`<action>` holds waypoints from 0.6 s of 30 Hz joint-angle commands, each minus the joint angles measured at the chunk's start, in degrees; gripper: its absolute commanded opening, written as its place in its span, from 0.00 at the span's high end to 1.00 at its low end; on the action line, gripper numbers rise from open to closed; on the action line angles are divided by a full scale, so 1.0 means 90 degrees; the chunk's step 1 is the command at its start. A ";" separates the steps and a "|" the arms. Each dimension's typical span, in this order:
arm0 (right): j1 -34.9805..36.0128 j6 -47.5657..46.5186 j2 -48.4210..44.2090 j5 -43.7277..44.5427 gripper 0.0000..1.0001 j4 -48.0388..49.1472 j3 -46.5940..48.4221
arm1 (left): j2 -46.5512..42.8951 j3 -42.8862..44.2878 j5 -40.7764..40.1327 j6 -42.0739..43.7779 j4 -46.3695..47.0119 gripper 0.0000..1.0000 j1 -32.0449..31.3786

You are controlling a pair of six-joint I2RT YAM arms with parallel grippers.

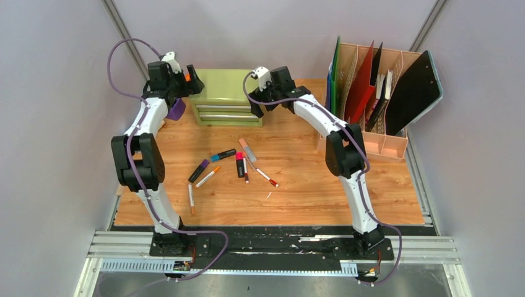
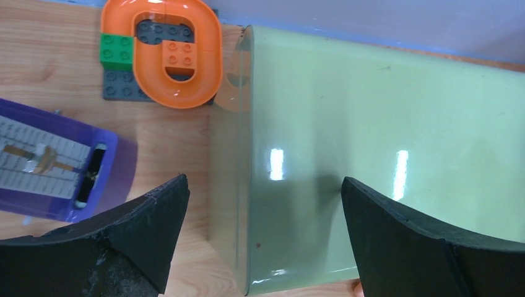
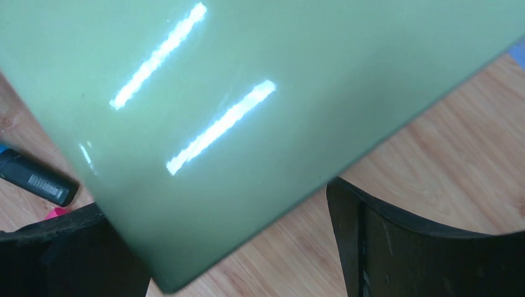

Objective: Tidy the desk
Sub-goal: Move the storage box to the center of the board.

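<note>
The desk [image 1: 309, 192] is an orange-brown wood top with several markers and pens [image 1: 223, 154] scattered in its middle. An olive-green drawer chest [image 1: 226, 93] stands at the back. My left gripper [image 1: 194, 79] hovers over the chest's left end, open, with the chest top [image 2: 371, 124] below its jaws [image 2: 263, 192] and nothing between them. My right gripper [image 1: 255, 109] is at the chest's right front corner, open. Its jaws [image 3: 213, 207] straddle the chest corner [image 3: 186, 247]: the left finger sits partly behind the corner, the right finger [image 3: 384, 247] stands apart over bare wood.
A purple box [image 2: 56, 164] and an orange toy-brick piece [image 2: 167, 52] on a grey plate lie left of the chest. A black marker [image 3: 37, 179] lies near the chest's front. A beige file organizer [image 1: 384, 145] with upright folders stands at the back right.
</note>
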 commanded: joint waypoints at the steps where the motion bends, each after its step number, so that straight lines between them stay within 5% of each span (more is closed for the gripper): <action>1: -0.0006 0.0497 0.0234 -0.0391 0.06 0.0407 0.0376 | 0.0071 -0.0066 0.0685 -0.0637 0.0615 0.00 0.0020; 9: 0.0013 0.0839 -0.0158 -0.1413 0.13 0.0596 -0.0017 | -0.0165 -0.0885 0.1730 -0.1194 0.1187 0.00 0.0013; 18: 0.0078 0.1215 -0.0564 -0.2837 0.34 0.0592 -0.0225 | -0.0837 -0.1885 0.1934 -0.1172 0.1500 0.00 -0.0418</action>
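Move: The green storage box's middle lies about 12 cm to the right of my left hand, level with it fore and aft and some 11 cm below. From my right hand, at the box's near right corner, it is about 10 cm left, 4 cm ahead and 4 cm below. The purple stand is some 13 cm left of my left hand and level with it, the orange toy 10 cm ahead and 5 cm left. The pink marker lies 20 cm back and 5 cm left of my right hand. I close on the storage box from both ends, then start drawing it back. My left hand slides about 3 cm right and a little down, rolling its left side down so the outer finger meets the box's left side, fingers staying wide. My right hand goes 2 cm left, sinking slightly, and partly closes its fingers around the near right corner; both end some 2 cm farther back. ##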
